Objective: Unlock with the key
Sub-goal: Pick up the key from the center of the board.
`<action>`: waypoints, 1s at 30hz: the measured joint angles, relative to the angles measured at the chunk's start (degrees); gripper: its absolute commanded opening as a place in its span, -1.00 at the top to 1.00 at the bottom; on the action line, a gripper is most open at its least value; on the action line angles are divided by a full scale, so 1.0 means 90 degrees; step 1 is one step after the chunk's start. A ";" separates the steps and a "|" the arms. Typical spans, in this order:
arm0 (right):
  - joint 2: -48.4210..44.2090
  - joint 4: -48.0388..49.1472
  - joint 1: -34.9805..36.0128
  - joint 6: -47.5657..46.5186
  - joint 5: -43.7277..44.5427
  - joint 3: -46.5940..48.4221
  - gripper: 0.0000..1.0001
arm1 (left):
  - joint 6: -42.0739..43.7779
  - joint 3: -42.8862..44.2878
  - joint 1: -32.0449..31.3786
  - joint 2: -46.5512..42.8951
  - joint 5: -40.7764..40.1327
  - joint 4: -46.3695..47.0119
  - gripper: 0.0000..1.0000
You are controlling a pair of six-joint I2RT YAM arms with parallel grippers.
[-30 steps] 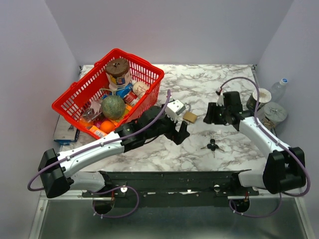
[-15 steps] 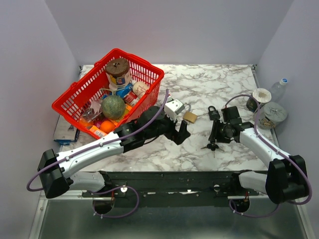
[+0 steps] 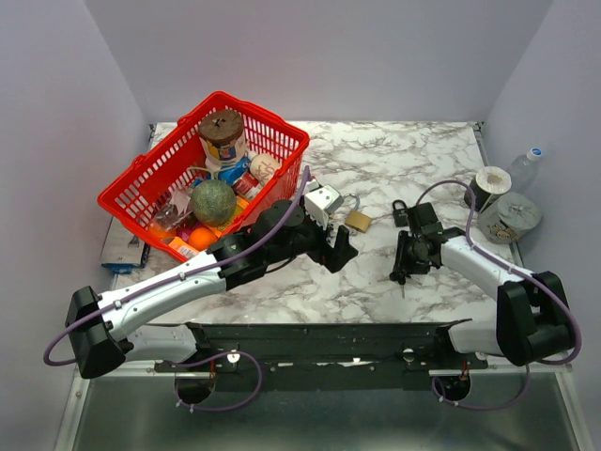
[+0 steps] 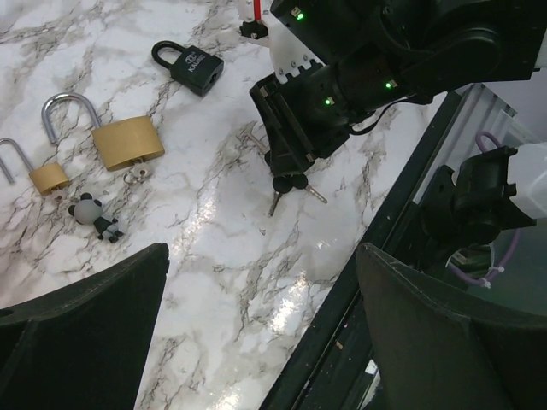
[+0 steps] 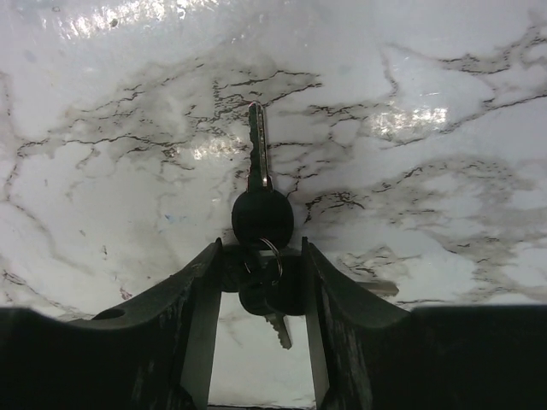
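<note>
A bunch of black-headed keys (image 5: 263,218) lies on the marble table (image 3: 376,160); it also shows as keys (image 4: 286,184) and keys (image 3: 402,275). My right gripper (image 5: 261,256) is down over it, open, one finger on each side of the key heads, which nearly fill the gap. A black padlock (image 4: 195,67) lies just beyond, the same padlock (image 3: 401,211) from above. A large brass padlock (image 4: 126,141) and a small brass one (image 4: 49,175) lie further left, shackles raised. My left gripper (image 4: 262,256) hovers wide open and empty over the middle of the table, the same gripper (image 3: 343,252) from above.
A red basket (image 3: 282,141) full of items stands at the back left. A small panda figure (image 4: 98,218) lies by the brass padlocks. Two cans (image 3: 512,211) and a bottle (image 3: 526,167) stand at the right edge. A white box (image 3: 326,201) sits near the basket.
My right arm has swung in from beside the black padlock and come down over the keys, its jaws narrowing around them. The left arm has shifted only slightly.
</note>
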 measured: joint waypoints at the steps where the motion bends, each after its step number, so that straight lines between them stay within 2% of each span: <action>1: 0.0049 0.0005 0.0024 0.0027 0.0019 0.0000 0.06 | 0.0000 0.0000 0.0000 -0.0010 0.0000 -0.0002 -0.95; 6: 0.0255 0.0007 0.0131 0.0085 0.0138 0.0100 0.13 | 0.0000 0.0000 0.0000 -0.0012 0.0000 -0.0002 -0.95; 14: 0.0333 -0.0046 0.0284 0.0136 0.0352 0.0168 0.68 | 0.0000 0.0000 0.0000 -0.0012 0.0000 -0.0005 -0.95; 19: 0.0114 0.0010 0.0311 0.0141 0.0338 0.0138 0.86 | -0.0007 0.0000 0.0000 0.0012 0.0000 -0.0007 -0.95; 27: -0.1217 0.0811 0.0330 -0.0041 -0.0158 -0.0347 0.92 | -0.0221 0.0282 0.0000 0.0505 -0.0308 -0.0389 -0.93; 28: -0.1316 0.0903 0.0330 -0.0073 -0.0238 -0.0408 0.88 | -0.0255 0.0357 0.0000 0.0624 -0.0379 -0.0444 -0.93; 30: -0.1362 0.0969 0.0330 -0.0104 -0.0313 -0.0435 0.58 | -0.0333 0.0459 0.0000 0.0797 -0.0430 -0.0537 -0.93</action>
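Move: The keys lie right under my right hand, their black heads between my half-open fingertips and about 1 cm below the hand point. The black padlock is some 13 cm straight ahead of that hand, the brass padlock about 13 cm ahead and 10 cm to its left, both about level with the fingertips. From my left hand the keys are roughly 14 cm to the right, 4 cm ahead and 25 cm down. I settle my right hand barely lower and squeeze my fingers inward on the key heads. Then I rise about 4 cm, drifting left and a little forward off the keys, with the fingertips swinging forward some 15 degrees and the fingers closing fully. Late on, my open left hand sinks about 3 cm and edges forward. ##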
